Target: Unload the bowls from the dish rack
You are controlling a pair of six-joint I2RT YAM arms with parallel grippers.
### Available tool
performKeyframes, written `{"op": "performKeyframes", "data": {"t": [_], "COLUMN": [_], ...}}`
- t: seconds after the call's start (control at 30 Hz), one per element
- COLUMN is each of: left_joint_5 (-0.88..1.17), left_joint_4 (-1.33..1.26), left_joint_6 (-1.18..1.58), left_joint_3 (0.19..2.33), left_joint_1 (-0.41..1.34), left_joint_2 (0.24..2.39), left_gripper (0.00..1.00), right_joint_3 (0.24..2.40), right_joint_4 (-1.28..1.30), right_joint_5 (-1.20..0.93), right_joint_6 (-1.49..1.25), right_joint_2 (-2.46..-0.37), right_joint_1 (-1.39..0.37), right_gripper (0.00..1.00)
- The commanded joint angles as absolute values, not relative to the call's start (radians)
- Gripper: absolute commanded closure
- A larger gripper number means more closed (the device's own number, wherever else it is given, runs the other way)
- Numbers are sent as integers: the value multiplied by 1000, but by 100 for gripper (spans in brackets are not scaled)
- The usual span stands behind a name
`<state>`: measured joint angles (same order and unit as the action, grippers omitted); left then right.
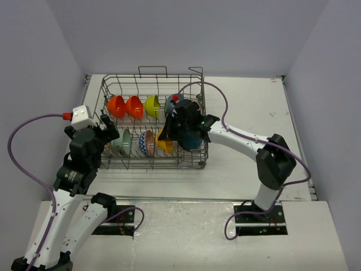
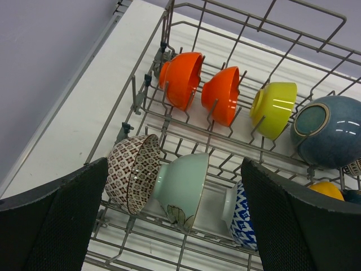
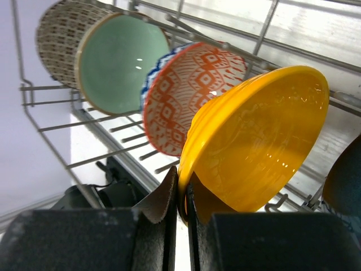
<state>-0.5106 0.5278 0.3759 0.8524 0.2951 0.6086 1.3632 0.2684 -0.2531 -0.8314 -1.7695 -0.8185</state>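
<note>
The grey wire dish rack (image 1: 105, 90) holds two rows of bowls on edge. In the back row stand two orange-red bowls (image 2: 183, 79) (image 2: 223, 93), a lime one (image 2: 274, 107) and a dark blue one (image 2: 327, 131). In the front row are a brown-patterned bowl (image 2: 132, 172), a pale green bowl (image 2: 183, 186), a blue-patterned bowl (image 2: 242, 217) and a yellow bowl (image 3: 259, 141). My right gripper (image 3: 181, 189) is shut on the yellow bowl's rim inside the rack. Over the pale green bowl my left gripper (image 2: 175, 169) hangs open, touching nothing.
The rack (image 2: 248, 20) has upright tines, tall wire walls and a handle loop (image 1: 153, 70) at the back. A dark bowl (image 1: 192, 141) sits under my right wrist. Grey walls close in the white table (image 1: 254, 113) on three sides.
</note>
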Motion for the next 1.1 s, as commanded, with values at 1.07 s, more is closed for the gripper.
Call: {"op": "performKeyframes", "data": {"t": [1.07], "left_joint_5": [-534], "left_joint_4": [499], "left_joint_6": [405], "left_joint_3": [853], "left_joint_1": [304], "left_joint_2": [621], "left_gripper": [0], "right_joint_3": [1751], "right_joint_4": [641], "right_joint_5": [235], "right_joint_6": [-400], "right_joint_2": [-1398], "right_joint_1": [-617], "right_gripper": [100]}}
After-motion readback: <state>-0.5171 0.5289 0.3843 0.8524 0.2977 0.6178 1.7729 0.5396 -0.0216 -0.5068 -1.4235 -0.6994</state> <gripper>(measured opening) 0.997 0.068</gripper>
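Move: The right hand already holds the yellow bowl by its rim, its middle about 5 cm right below the pads. The likely place for it, the clear table beyond the rack's right side, lies some 33 cm right, 8 ahead and 15 below. About 6 cm lower than the hand, the zigzag bowl stands 7 cm left, 1 ahead, and the teal bowl 11 right, 3 ahead. From the left hand the yellow bowl lies about 24 cm right, 2 ahead, 17 below. Keeping its pinch on the yellow bowl's rim, the right hand draws it up out of the rack, slowly and almost straight at first, then much faster, some 27 cm in all. Near the end it also swings about 9 cm right, towards the open table, and the wrist tips the fingers up by roughly 35 degrees. ##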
